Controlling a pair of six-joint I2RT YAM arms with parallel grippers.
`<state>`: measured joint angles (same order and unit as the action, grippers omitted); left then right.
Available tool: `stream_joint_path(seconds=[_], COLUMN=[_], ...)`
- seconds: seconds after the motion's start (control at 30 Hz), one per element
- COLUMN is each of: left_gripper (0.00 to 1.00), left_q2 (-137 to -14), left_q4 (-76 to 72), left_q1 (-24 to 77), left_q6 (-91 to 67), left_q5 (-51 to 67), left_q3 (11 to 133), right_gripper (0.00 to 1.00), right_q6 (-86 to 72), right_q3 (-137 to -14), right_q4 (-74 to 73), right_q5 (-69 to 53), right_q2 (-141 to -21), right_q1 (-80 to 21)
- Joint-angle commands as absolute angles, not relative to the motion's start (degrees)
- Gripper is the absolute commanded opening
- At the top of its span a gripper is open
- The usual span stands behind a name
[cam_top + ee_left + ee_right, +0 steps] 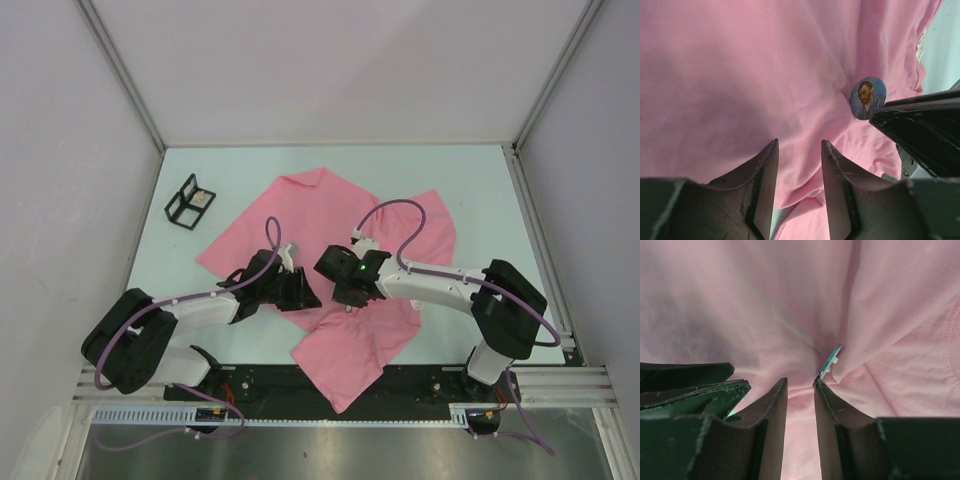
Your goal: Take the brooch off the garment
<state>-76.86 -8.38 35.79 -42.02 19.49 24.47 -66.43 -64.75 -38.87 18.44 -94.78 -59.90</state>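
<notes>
The pink garment (320,215) lies rumpled across the table. A round brooch (867,97) with a painted bearded face is pinned to it. In the right wrist view the brooch (830,361) shows edge-on, touching the tip of one finger. My right gripper (800,381) stands narrowly open over the cloth (765,305), with the brooch outside its gap. My left gripper (799,142) is open above a raised fold of the garment (740,75), left of the brooch. Both grippers (300,290) (345,290) meet over the shirt's middle. The right gripper's finger (920,125) reaches the brooch's edge.
A small black wire stand (190,203) holding a card sits at the back left of the pale table (480,180). The shirt's white label (920,45) shows near its neckline. Grey walls and metal posts enclose the table.
</notes>
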Motion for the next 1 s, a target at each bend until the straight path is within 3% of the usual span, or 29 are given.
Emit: stream_joint_path(seconds=[0.0,0.37,0.6,0.77,0.97], left_gripper=[0.43,0.44,0.44,0.44,0.44], left_q2=[-75.2,-73.7,-74.2,-74.2,-74.7], left_q4=[-11.8,-10.2,-10.0,-9.4,-9.6], left_q1=[35.2,35.0,34.6,34.2,30.7], left_q6=[-41.0,-40.1,-40.5,-41.0,-42.4], left_q5=[18.1,16.9,17.4,17.0,18.5], left_q3=[24.3,24.5,24.4,24.4,23.3], right_gripper=[0.33,0.31,0.19,0.01,0.00], right_q6=[-68.8,-69.1,-69.0,-68.1,-68.2], right_q3=[-68.3,-69.4,-69.3,-68.7,-60.1], right_q4=[-43.7,-46.2,-46.0,-44.7,-34.8], right_q5=[22.0,21.9,22.7,22.0,20.6], right_q2=[-96.6,-98.3,-98.7,-98.0,-91.0], right_q1=[-60.6,-60.5,-59.8,-59.4,-59.2])
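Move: From the right hand, its fingers a third open, the brooch tilts up out of the pink fabric about 1 cm ahead, 1 cm to the right and 2 cm down. The garment's white tag lies some 15 cm farther right, level with the brooch, and the middle of the lower sleeve is about 14 cm back and 1 cm left of the hand, both near table level. From the left hand the brooch is roughly 7 cm right and 1 cm ahead, slightly lower. The right hand eases about 1.5 cm to its right and a little over 1 cm down onto the brooch, tilting some 5 degrees, then nearly stays in place while its fingers close from a third open to shut, pinching the thin brooch by its near edge against the garment. The left hand, holding nothing and half open, drifts about 2 cm forward and left, away from the brooch. ##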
